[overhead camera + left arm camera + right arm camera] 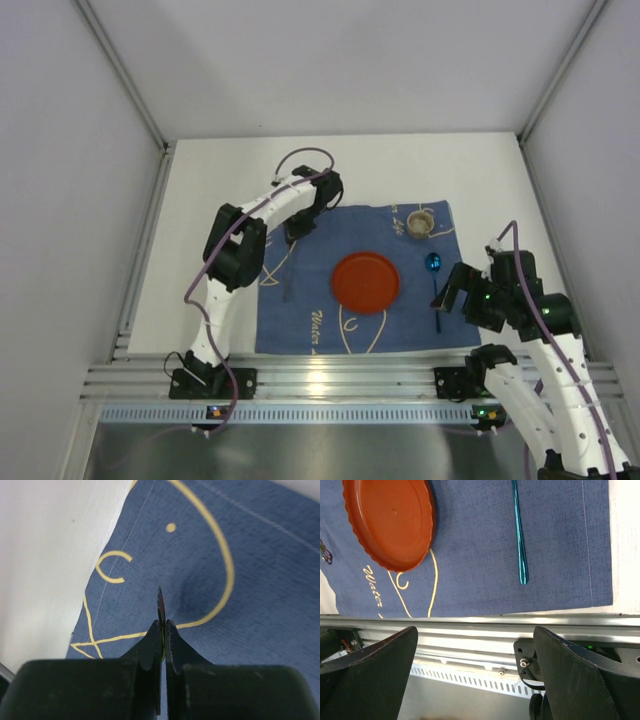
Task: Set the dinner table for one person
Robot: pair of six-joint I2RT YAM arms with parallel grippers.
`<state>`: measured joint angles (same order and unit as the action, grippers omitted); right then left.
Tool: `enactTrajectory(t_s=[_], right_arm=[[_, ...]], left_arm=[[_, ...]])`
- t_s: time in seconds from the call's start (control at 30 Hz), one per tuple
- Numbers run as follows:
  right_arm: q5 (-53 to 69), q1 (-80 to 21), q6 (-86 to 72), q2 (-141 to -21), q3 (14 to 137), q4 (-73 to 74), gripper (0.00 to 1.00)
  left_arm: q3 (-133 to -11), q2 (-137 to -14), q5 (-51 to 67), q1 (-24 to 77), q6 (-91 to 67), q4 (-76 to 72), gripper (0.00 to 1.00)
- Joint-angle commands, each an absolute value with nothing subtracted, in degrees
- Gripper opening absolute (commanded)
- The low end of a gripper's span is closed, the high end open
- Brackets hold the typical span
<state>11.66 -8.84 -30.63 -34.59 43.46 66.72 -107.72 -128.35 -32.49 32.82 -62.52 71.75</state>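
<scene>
The dinner table [215, 185] is a white top with a blue placemat [300, 325] on it. An orange-red plate [366, 281] sits at the mat's middle, also in the right wrist view [390, 522]. A blue spoon [434, 272] lies right of it, handle [520, 540] toward the near edge. My left gripper [294, 234] is over the mat's left part, shut on a thin dark utensil [161, 605] seen edge-on between the jaws [163, 626]. Whether it touches the cloth I cannot tell. My right gripper [452, 290] stands open, nothing between its fingers [475, 630].
A small beige cup [420, 222] stands at the mat's far right corner. A metal rail [340, 380] runs along the near edge under the right gripper [470, 630]. Grey walls close in the table on the left, right and far side.
</scene>
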Motion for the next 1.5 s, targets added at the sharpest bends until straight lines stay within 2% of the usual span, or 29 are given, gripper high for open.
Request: enactTrajectory(t_s=[0.0,0.13,0.4,0.43,0.5,0.53,0.57,0.63,0.67,0.7,0.87,0.97,1.03,1.1,1.13,1.17,1.23,1.27,1.3,1.37,1.47], right_arm=[[11.87,-9.05,-31.03,-32.35,42.98,69.69,1.0],[11.34,-9.05,-30.5,-31.12,43.68,71.98,1.0],[10.81,-9.05,-29.62,-31.2,44.47,73.3,1.0],[10.72,-9.05,-29.62,-31.38,44.39,73.21,1.0],[10.81,-9.05,-29.45,-31.55,44.12,72.86,1.0],[10.9,-8.97,-29.36,-31.81,44.12,72.6,1.0],[10.99,-9.05,-29.36,-31.9,43.95,72.16,1.0],[10.99,-9.05,-29.35,-32.34,43.33,71.46,1.0],[11.07,-9.05,-29.27,-32.52,42.98,71.11,1.0],[11.07,-9.05,-29.18,-32.78,42.8,70.84,1.0],[10.29,-9.05,-28.57,-34.54,44.46,69.61,1.0],[9.58,-9.05,-27.69,-35.42,47.27,69.26,1.0],[10.1,-9.05,-27.07,-35.68,49.03,68.65,1.0],[11.24,-9.05,-25.76,-35.42,52.2,67.77,1.0],[11.68,-9.05,-25.66,-34.64,53.25,66.98,1.0],[12.12,-9.05,-25.49,-34.02,55.18,66.36,1.0],[11.61,-9.05,-25.92,-32.09,56.33,64.35,1.0],[11.43,-9.05,-26.8,-31.47,56.34,63.55,1.0],[11.16,-9.14,-27.42,-30.59,55.99,62.59,1.0],[9.94,-9.05,-29.25,-28.75,54.94,60.91,1.0],[9.67,-8.97,-31.11,-26.64,53.79,59.51,1.0]], left_arm=[[-105.66,-126.83,-33.58,32.78,-73.55,85.69,0.0],[-105.55,-127.0,-32.87,34.45,-78.04,84.56,0.0],[-103.81,-127.71,-34.19,39.2,-76.64,83.76,0.0],[-103.19,-127.36,-34.1,39.72,-75.94,83.67,0.11],[-101.44,-126.83,-34.28,40.52,-75.59,83.67,0.26],[-100.82,-126.3,-33.93,40.78,-75.41,83.5,0.51],[-100.38,-125.86,-33.58,40.87,-75.06,83.24,0.62],[-100.11,-124.81,-33.66,41.04,-75.23,83.76,0.79],[-100.37,-124.28,-33.75,41.13,-75.15,83.93,0.92],[-101.07,-123.67,-34.71,41.05,-75.06,84.11,0.96],[-103.8,-116.64,-40.42,41.31,-69.1,80.09,0.98],[-101.96,-109.36,-43.85,41.13,-53.14,65.09,0.98],[-96.09,-101.92,-47.61,40.96,-38.9,57.08,0.98],[-82.58,-95.4,-47.64,40.08,-20.69,36.73,0.99],[-76.79,-87.79,-46.24,38.08,-15.52,28.04,0.99],[-64.2,-83.71,-40.49,36.49,-11.55,13.85,0.98],[-50.95,-72.06,-33.7,30.28,-3.89,-2.12,0.97],[-39.4,-68.68,-25.4,27.89,-2.65,-7.77,0.97],[-34.07,-65.86,-21.83,25.43,-1.24,-20.26,0.96],[-23.09,-61.36,-19.78,20.41,-0.71,-29.57,0.97],[-19.26,-62.31,-19.43,15.74,0.18,-34.44,0.99]])
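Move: The fork, held in the left hand by its tine end, belongs on the bare strip of mat left of the plate; the middle of that spot is about 10 cm back from the left hand, 3 cm to its right and 3 cm below. From that hand the plate sits some 18 cm right and 10 cm back, the cup 30 cm right and 4 cm ahead. From the empty right hand the fork's spot is roughly 35 cm left, 14 cm ahead, 12 cm below. The fork is drawn back about 5 cm, a little to the right and down to the mat by the left hand, whose fingers then open wide and let go. The emptied hand lifts some 15 cm, swings left off the mat and sinks again, fingertips tipping up and wrist turning clockwise. The open right hand eases back slightly, then rises about 9 cm and forward, tipping up. ##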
